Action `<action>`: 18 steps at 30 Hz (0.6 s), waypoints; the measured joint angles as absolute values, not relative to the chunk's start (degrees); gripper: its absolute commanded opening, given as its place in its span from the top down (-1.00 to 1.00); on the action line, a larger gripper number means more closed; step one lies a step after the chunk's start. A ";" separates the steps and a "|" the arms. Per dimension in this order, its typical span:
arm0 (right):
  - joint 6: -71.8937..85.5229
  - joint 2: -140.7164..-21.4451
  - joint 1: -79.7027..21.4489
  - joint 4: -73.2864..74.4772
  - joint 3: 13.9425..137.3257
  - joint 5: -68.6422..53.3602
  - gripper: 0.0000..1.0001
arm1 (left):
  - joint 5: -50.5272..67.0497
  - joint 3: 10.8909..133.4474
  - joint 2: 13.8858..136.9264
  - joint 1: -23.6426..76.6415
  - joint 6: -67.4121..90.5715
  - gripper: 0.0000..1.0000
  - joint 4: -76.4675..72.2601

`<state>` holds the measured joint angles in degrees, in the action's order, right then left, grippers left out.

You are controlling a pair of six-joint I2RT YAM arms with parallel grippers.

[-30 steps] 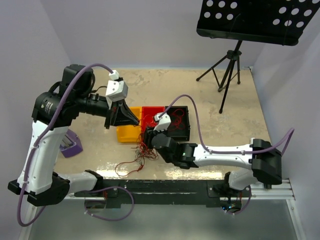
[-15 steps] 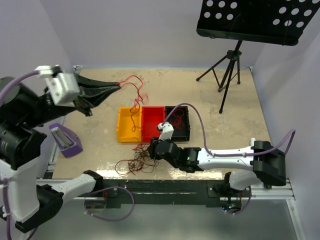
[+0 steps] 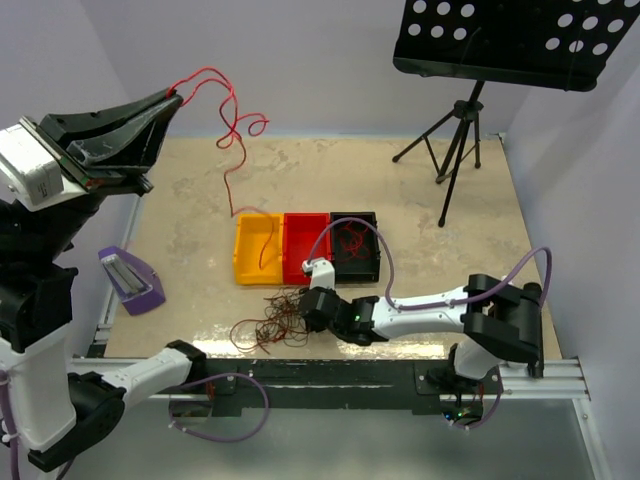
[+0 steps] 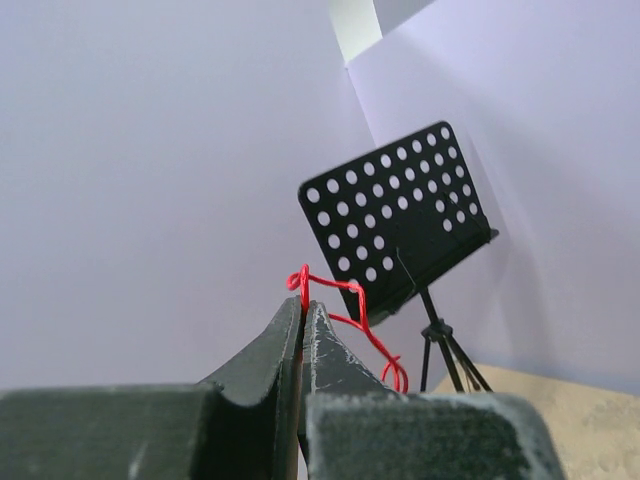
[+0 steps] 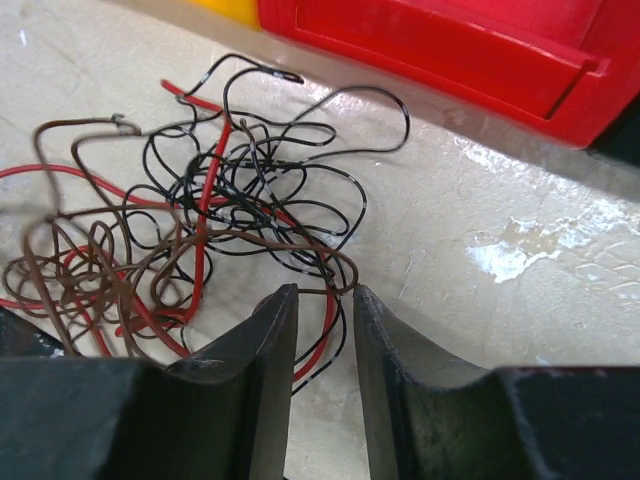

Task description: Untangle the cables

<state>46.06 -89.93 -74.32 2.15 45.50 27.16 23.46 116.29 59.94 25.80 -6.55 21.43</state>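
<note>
The cables lie as a tangle (image 3: pixel 265 325) of thin red, black and brown wires near the table's front edge, seen close up in the right wrist view (image 5: pixel 200 240). My left gripper (image 3: pixel 176 96) is raised high at the back left. It is shut (image 4: pixel 303 304) on one red cable (image 3: pixel 228 130) that hangs in curls, its lower end reaching the yellow bin (image 3: pixel 246 268). My right gripper (image 3: pixel 298 308) sits low at the tangle's right edge. Its jaws (image 5: pixel 323 292) stand apart, with red, black and brown strands crossing the gap, none pinched.
Three bins stand in a row behind the tangle: yellow, red (image 3: pixel 306 250) and black (image 3: pixel 372 262), the black one holding red wires. A purple block (image 3: pixel 132 281) lies at the left. A black music stand (image 3: pixel 455 130) rises at the back right.
The left gripper rose from the bins up and back to the left, drawing one red cable out. The right gripper moved down to the tangle and its jaws narrowed.
</note>
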 measured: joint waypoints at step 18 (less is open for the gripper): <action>37.26 -59.09 -74.32 5.78 51.83 31.64 -0.60 | 24.08 110.50 57.34 25.80 -6.63 0.99 16.78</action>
<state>37.26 -59.09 -74.32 5.78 51.83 31.64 24.08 110.50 57.34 25.80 -6.63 16.78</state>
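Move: The cable tangle lies on the table close to the right hand, its middle roughly 6 cm to the left, level fore and aft and some 2 cm below. The red bin is about 16 cm straight ahead; the yellow bin is as far out and 10 cm to the left, the black bin as far out and 12 cm to the right. From the high left hand, the tangle is about 65 cm below and 6 cm to the right. The cable tangle is left behind as the right hand, after a moment low at its right edge, climbs away fast some 23 cm, drifting about 3 cm right, its fingers spreading wide and swinging up some 30 degrees towards level. The red cable stays pinched high in the shut left fingers, which rise a couple of centimetres and sink back. ##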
